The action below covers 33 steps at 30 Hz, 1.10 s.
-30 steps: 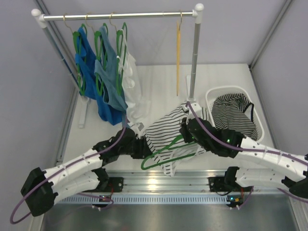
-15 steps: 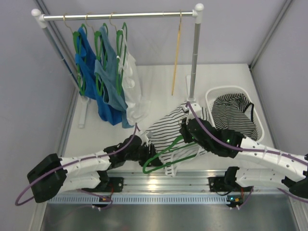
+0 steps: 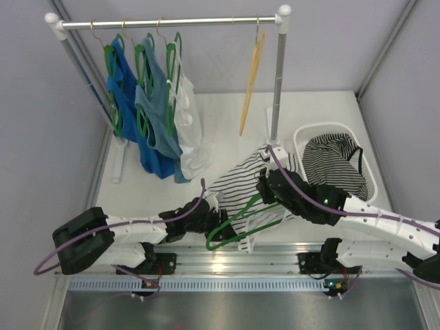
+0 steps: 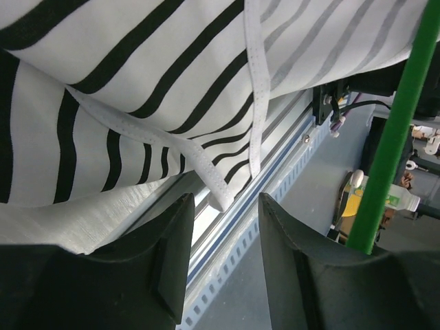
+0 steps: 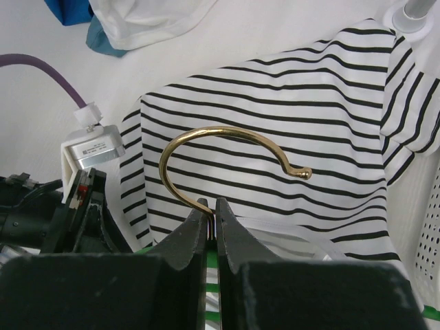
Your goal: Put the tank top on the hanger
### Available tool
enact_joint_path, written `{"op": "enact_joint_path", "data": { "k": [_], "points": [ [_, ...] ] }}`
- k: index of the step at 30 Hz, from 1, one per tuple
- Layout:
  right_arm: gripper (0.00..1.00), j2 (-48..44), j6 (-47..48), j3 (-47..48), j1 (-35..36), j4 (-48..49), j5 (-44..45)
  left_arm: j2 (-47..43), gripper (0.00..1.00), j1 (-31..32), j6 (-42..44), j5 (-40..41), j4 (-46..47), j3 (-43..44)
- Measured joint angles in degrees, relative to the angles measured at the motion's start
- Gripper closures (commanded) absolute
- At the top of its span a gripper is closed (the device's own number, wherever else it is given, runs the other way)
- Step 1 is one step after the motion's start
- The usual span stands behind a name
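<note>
The striped tank top (image 3: 240, 182) lies spread on the table under the green hanger (image 3: 234, 217) just beyond the arms' bases. My right gripper (image 3: 263, 187) is shut on the hanger at the foot of its brassy hook (image 5: 227, 137), with the tank top (image 5: 289, 103) spread behind the hook. My left gripper (image 3: 220, 220) sits low at the garment's near left edge. In the left wrist view this gripper (image 4: 223, 237) is open with nothing between its fingers; the white hem (image 4: 210, 182) dangles just above them and a green hanger bar (image 4: 392, 137) runs down the right.
A clothes rail (image 3: 172, 23) at the back carries blue tops (image 3: 148, 103) and a white top (image 3: 187, 117) on green hangers, plus a bare yellow hanger (image 3: 249, 75) hanging tilted. A white basket (image 3: 330, 126) at the right holds another striped garment (image 3: 333, 165).
My left gripper has slid right and nearer, to the tank top's edge, and its jaws have widened. The yellow hanger has swung out to a tilt. The right arm has not moved.
</note>
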State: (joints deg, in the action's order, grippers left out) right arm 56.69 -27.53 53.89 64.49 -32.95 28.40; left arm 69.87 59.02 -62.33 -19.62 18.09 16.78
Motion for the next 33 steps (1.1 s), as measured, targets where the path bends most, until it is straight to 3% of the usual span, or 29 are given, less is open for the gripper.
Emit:
{"op": "enact_joint_path", "data": {
  "k": [15,21,25,33],
  "points": [
    [1.0,0.07,-0.07,-0.02,0.0,0.37,0.04,8.2,0.53,2.84,-2.19,0.66,8.79,-0.94],
    [1.0,0.07,-0.09,0.0,0.0,0.37,0.09,9.64,0.58,4.07,-2.91,1.16,10.99,-0.92],
    [1.0,0.07,-0.15,0.0,0.0,0.37,0.39,9.79,0.64,4.2,-3.37,1.27,12.39,-0.92],
    [1.0,0.17,-0.74,0.0,0.0,0.31,1.29,9.79,0.95,4.2,-3.65,1.16,13.42,-0.79]
  ]
}}
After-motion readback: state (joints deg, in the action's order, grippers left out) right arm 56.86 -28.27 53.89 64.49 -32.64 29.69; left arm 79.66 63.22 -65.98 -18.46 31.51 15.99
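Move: The tip of the tank top's near shoulder strap lies just past the left fingertips, roughly 3 cm to the right, 1 cm back and 2 cm below. The striped body spreads flat with its middle about 14 cm ahead, 6 cm right and 4 cm lower, while the green hanger's middle is some 4 cm ahead, 4 cm right and 10 cm above. From the right hand, the strap tip is about 13 cm back, 5 cm left and 17 cm down. The left hand, fingers already part open and pointing right and down under the green hanger, eases about 2 cm down while drifting back and to the right, bringing its fingertips around the loose end of the shoulder strap. It then keeps creeping right, a bit over 2 cm in all, and rises about 1 cm as the fingers close from half open to nearly shut, pinching the strap tip, while the right hand stays put and keeps its grip on the hanger just below its hook. ##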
